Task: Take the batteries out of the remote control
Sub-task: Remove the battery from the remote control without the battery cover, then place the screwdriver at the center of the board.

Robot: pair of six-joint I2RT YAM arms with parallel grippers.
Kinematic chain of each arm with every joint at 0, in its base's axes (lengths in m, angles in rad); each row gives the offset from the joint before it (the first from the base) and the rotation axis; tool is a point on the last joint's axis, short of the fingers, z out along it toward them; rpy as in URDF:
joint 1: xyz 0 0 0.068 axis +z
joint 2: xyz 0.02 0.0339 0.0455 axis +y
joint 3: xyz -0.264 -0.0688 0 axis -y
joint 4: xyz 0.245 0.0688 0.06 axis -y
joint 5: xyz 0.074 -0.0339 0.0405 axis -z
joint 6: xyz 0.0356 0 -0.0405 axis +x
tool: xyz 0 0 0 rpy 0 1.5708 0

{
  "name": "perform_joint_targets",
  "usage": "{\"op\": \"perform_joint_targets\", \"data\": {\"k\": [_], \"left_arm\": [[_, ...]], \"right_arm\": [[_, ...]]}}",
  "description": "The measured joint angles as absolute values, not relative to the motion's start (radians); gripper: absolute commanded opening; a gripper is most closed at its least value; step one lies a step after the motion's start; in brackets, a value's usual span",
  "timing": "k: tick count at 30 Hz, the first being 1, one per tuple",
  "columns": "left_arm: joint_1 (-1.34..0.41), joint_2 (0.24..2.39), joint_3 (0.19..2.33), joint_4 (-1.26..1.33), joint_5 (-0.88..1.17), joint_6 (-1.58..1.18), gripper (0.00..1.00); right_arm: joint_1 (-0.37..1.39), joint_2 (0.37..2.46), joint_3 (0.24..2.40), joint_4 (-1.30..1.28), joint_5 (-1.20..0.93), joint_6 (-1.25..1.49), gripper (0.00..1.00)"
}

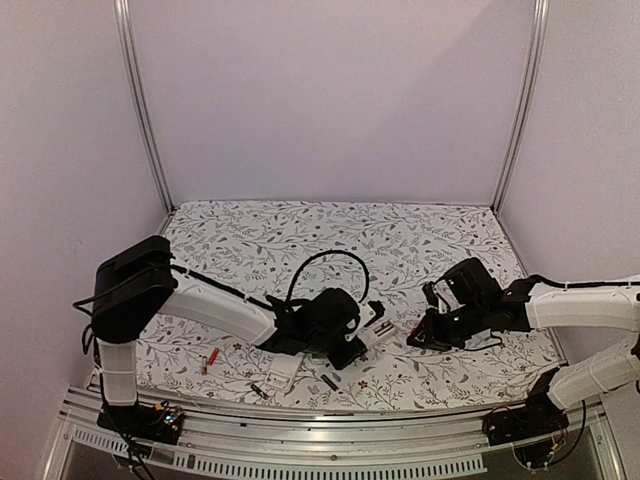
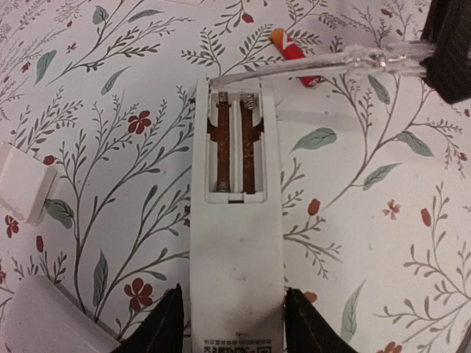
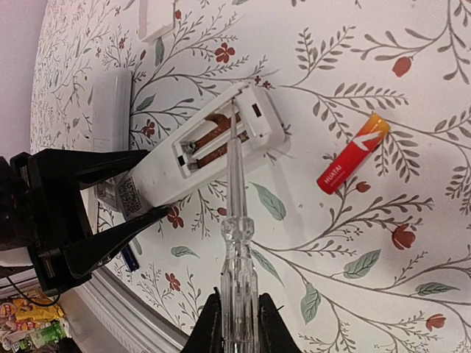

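The white remote control (image 2: 235, 243) lies back-up on the flowered cloth, and my left gripper (image 2: 232, 296) is shut on its lower sides. Its battery bay (image 2: 234, 147) is uncovered: two brown slots with springs, no cell seen inside. My right gripper (image 3: 238, 303) is shut on a clear-handled screwdriver (image 3: 237, 235), whose tip is over the end corner of the remote control (image 3: 199, 151). One red-orange battery (image 3: 352, 154) lies loose just beyond the remote's end, the same battery (image 2: 293, 51) under the tool shaft. From above, another red battery (image 1: 212, 356) and a dark battery (image 1: 329, 381) lie near the front edge.
A second white remote (image 3: 110, 110) lies beside the held one, near the front rail (image 1: 320, 425). A small white cover (image 2: 22, 184) rests to the left. A further dark cell (image 1: 258, 390) sits by the rail. Walls enclose the table at back and sides.
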State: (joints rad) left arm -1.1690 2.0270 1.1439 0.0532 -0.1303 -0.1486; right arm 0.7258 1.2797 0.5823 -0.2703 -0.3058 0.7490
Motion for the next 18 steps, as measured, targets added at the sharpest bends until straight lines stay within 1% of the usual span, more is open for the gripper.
{"op": "perform_joint_targets", "data": {"k": [2, 5, 7, 12, 15, 18], "left_arm": [[-1.157, 2.019, 1.144, 0.043, -0.108, -0.153, 0.68], [-1.136, 1.98, 1.144, 0.036, -0.069, -0.176, 0.76], [-1.125, 1.937, 1.148, 0.036, -0.043, -0.184, 0.78], [-1.079, 1.793, 1.164, 0.054, 0.036, -0.228, 0.79], [-1.016, 1.723, 1.156, 0.071, 0.069, -0.266, 0.79], [-0.909, 1.647, 1.085, 0.101, 0.096, -0.31, 0.78]], "right_arm": [[0.725, 1.24, 0.591, -0.304, -0.265, 0.75, 0.0], [0.723, 1.182, 0.611, -0.341, -0.207, 0.753, 0.0], [0.72, 1.155, 0.62, -0.351, -0.157, 0.757, 0.0], [0.711, 1.137, 0.622, -0.37, 0.017, 0.778, 0.0], [0.703, 1.142, 0.615, -0.377, 0.124, 0.797, 0.0], [0.689, 1.144, 0.579, -0.374, 0.211, 0.832, 0.0]]}}
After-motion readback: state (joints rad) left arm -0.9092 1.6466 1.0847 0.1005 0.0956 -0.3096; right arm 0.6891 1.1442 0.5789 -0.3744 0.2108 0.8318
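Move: The left fingers still straddle the near end of the emptied remote control, its middle about 3 cm ahead, 4 cm right and roughly 1 cm below. The loose red battery lies some 6 cm ahead and 15 cm right, a second remote 4 cm ahead and 6 cm left, a dark battery 9 cm back and 4 cm left. From the right hand, holding the screwdriver, the emptied remote's middle is about 5 cm ahead, 10 cm left, 5 cm down; the red battery 7 cm straight ahead. Left hand releases the remote control and rises about 17 cm; right hand carries the screwdriver right and forward. ##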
